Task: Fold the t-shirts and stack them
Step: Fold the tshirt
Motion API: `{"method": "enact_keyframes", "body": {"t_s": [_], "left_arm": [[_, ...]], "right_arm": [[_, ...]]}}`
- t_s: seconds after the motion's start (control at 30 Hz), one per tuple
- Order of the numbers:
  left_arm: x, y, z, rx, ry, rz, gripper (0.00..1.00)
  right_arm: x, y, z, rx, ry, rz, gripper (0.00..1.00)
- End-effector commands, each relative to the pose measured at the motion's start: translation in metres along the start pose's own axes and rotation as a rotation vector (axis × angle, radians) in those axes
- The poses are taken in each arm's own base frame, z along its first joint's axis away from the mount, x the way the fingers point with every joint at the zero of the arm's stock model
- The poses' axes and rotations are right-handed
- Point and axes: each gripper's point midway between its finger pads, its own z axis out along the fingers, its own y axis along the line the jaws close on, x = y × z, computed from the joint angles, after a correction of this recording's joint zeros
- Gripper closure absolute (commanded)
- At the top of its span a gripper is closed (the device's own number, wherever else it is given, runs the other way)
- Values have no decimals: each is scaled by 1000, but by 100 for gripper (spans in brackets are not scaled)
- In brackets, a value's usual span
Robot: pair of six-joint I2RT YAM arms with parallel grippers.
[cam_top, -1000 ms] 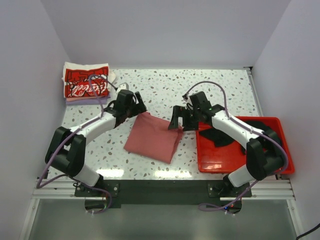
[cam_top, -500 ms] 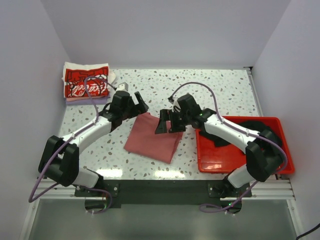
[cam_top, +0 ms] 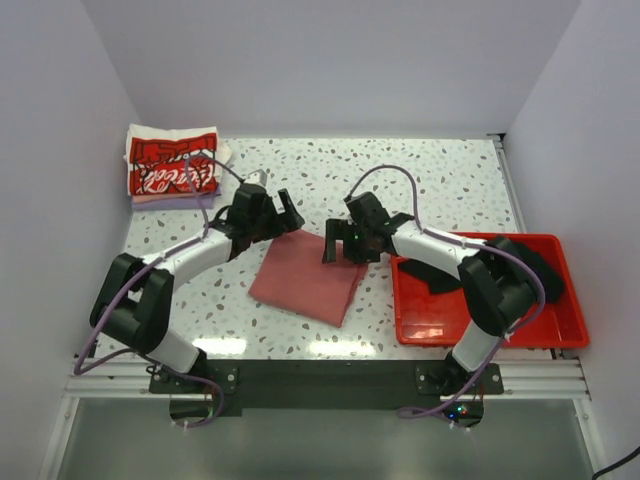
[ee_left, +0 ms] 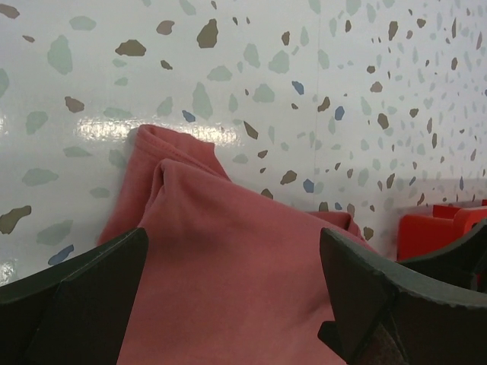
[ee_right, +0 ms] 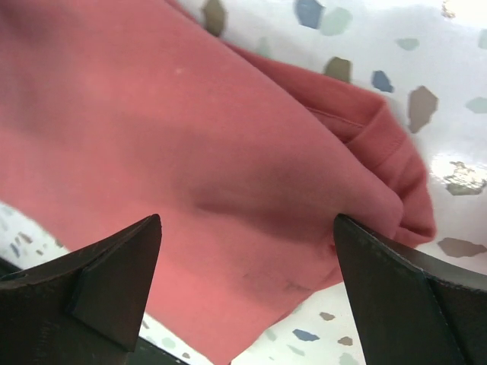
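A dusty-red t-shirt (cam_top: 305,278) lies folded into a tilted rectangle in the middle of the table. My left gripper (cam_top: 283,215) hovers open over its far left corner. In the left wrist view the red cloth (ee_left: 228,289) fills the gap between the spread fingers (ee_left: 76,304). My right gripper (cam_top: 335,243) is open over the far right corner, and the shirt (ee_right: 190,137) shows under its wide-apart fingertips (ee_right: 396,281). A folded stack topped by a white shirt with red Coca-Cola print (cam_top: 170,165) sits at the back left. A black shirt (cam_top: 437,277) lies in the bin.
A red plastic bin (cam_top: 450,325) stands at the right, partly under the right arm; its corner (ee_left: 426,232) shows in the left wrist view. Walls enclose the speckled table (cam_top: 420,180) at the left, back and right.
The right gripper has moved down over the red shirt's far right corner. The left gripper has shifted slightly right to the far left corner and opened a little wider.
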Motion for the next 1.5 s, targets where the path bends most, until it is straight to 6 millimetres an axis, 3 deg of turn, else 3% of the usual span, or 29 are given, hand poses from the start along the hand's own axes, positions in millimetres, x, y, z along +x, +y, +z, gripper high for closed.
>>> {"method": "enact_keyframes", "body": {"t_s": [0.0,0.3,0.53,0.67,0.8,0.87,0.93,1.07,1.17,1.2,1.3,1.33,1.4,1.43,1.47], "left_arm": [[-9,-15,6,66,-21,26,0],[15,-4,27,53,59,24,0],[32,17,38,-19,107,28,0],[39,39,31,-123,120,21,0],[23,47,14,-187,46,31,0],[15,46,7,-195,19,30,0],[-1,34,-2,-172,-24,37,0],[-24,16,-22,-125,-84,43,0],[-32,10,-40,-110,-111,43,0],[-36,7,-49,-100,-130,38,0],[-32,12,-68,-103,-145,21,0],[-26,17,-71,-113,-140,18,0],[-26,20,-84,-111,-164,6,0],[-18,28,-86,-127,-157,-1,0],[-20,29,-92,-124,-177,-7,0]], "right_arm": [[-6,-21,4,95,-18,23,1],[25,-43,33,150,85,33,1],[30,-60,51,197,131,16,1],[21,-66,61,224,134,-50,1],[6,-63,68,220,114,-108,1],[-9,-51,65,179,92,-154,1],[-22,-40,58,149,68,-187,1],[-59,2,25,19,-21,-298,1],[-71,28,-9,-65,-81,-344,1],[-78,38,-30,-94,-126,-357,1],[-78,44,-59,-113,-185,-349,1],[-84,51,-86,-136,-251,-348,1],[-74,46,-99,-135,-277,-314,1],[-73,43,-122,-133,-335,-302,1],[-70,42,-131,-140,-357,-271,1]]}}
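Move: The folded t-shirt lies askew, its middle about 6 cm left of the right hand, 5 cm back and some 4 cm below; its far right corner is roughly level, 6 cm to this hand's right. The red basket's middle lies about 32 cm right and 7 cm back. From the left hand, the shirt's middle is some 10 cm back, 4 cm right and 7 cm below; its far left corner is about 2 cm ahead and 2 cm left. Open fingers of both hands come down onto the folded t-shirt, the right sinking 3 cm and then pushing the right side forward about 5 cm, while the left sinks nearly 6 cm, then shifts left by the far left corner. Both then lift clear, the right higher and drawing back, the left going back and left, fingers wide open throughout. ##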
